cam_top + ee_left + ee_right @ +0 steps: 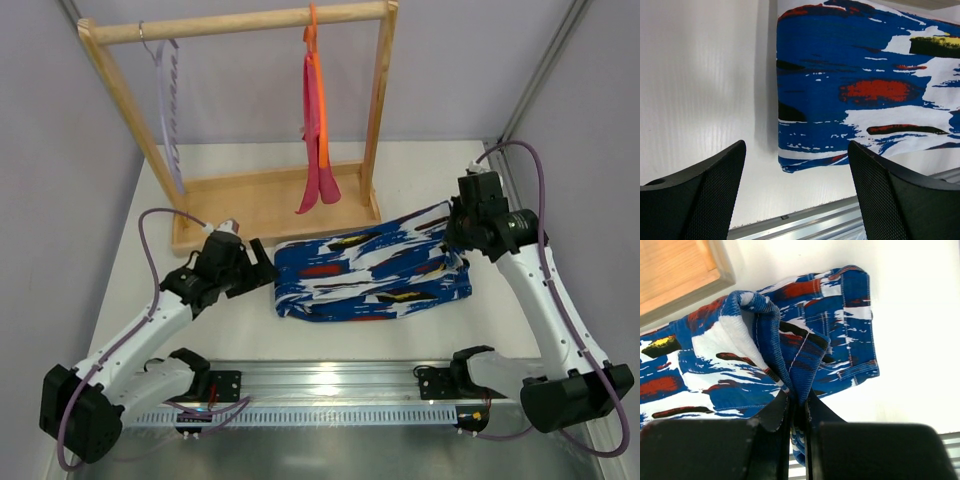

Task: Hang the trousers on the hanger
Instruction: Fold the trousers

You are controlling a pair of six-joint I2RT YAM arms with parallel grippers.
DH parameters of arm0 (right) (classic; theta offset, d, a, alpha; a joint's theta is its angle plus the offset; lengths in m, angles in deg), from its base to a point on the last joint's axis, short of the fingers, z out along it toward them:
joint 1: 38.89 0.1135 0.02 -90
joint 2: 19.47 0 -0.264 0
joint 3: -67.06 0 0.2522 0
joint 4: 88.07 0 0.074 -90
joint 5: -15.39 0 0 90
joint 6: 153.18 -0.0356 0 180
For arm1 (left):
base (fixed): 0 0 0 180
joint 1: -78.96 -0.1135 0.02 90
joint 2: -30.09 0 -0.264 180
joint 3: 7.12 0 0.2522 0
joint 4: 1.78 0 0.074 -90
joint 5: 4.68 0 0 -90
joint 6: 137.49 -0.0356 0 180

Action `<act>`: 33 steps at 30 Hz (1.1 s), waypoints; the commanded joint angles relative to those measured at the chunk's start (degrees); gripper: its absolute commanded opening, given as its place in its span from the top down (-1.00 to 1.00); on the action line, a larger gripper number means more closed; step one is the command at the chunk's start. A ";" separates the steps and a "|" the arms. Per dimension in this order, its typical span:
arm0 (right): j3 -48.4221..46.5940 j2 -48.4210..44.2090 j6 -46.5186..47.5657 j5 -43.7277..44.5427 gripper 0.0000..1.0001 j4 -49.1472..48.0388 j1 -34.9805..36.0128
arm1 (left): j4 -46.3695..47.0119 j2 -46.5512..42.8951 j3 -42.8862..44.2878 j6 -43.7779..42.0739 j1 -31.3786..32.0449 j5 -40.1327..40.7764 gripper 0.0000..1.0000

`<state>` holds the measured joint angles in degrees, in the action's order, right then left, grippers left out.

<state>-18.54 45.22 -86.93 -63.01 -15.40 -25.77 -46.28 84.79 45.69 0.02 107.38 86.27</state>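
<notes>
The trousers (370,275), in a blue, white, red and black print, lie folded on the white table in front of the rack. My right gripper (462,238) is shut on their right end, where a fold of fabric (790,360) is pinched up between the jaws (799,405). My left gripper (262,262) stands open just left of the trousers' left edge (790,165), with nothing between its fingers (875,185). The pale lilac hanger (170,110) hangs on the left end of the wooden rail.
A wooden rack (270,195) with a flat base stands behind the trousers. An orange hanger with a pink cloth (318,130) hangs on its rail. A metal rail (330,385) runs along the table's near edge. Grey walls close both sides.
</notes>
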 commanded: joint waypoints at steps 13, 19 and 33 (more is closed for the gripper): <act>11.28 5.70 8.28 4.75 0.51 -17.87 -12.41 | 9.03 7.18 -2.66 -0.66 -0.21 -6.13 -0.67; 6.98 10.99 7.49 12.13 0.02 -11.28 -14.53 | 11.05 8.06 -3.71 -0.40 -0.21 -7.80 -0.67; 20.76 0.79 -1.90 -19.35 0.10 -24.55 -14.53 | 21.42 14.56 -6.53 2.50 -0.12 -14.75 -0.51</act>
<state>-1.36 43.77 -84.70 -75.89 -34.46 -40.35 -29.50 98.27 40.31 1.59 107.38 74.10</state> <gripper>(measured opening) 0.463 0.778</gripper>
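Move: The right hand pinches the raised end of the trousers; its place at the folded bundle's right end lies about 10 cm to the right, level fore and aft, some 20 cm below. From that hand, the rack tray's near right corner is about 11 cm ahead and 12 cm left, also 20 cm down. The open left hand has the bundle's left end some 3 cm ahead, 3 cm right and 10 cm below, and the tray's near edge about 12 cm ahead. Down and to the right, about 10 cm each way and slightly forward, the right hand carries the pinched end out to the bundle's right edge, its fingers opening on the way. Freed of the cloth, it then rises a little and swings back left by about 7 cm, over the trousers. The left hand, wide open, sinks and shifts right by some 5 cm each towards the bundle's left end. ##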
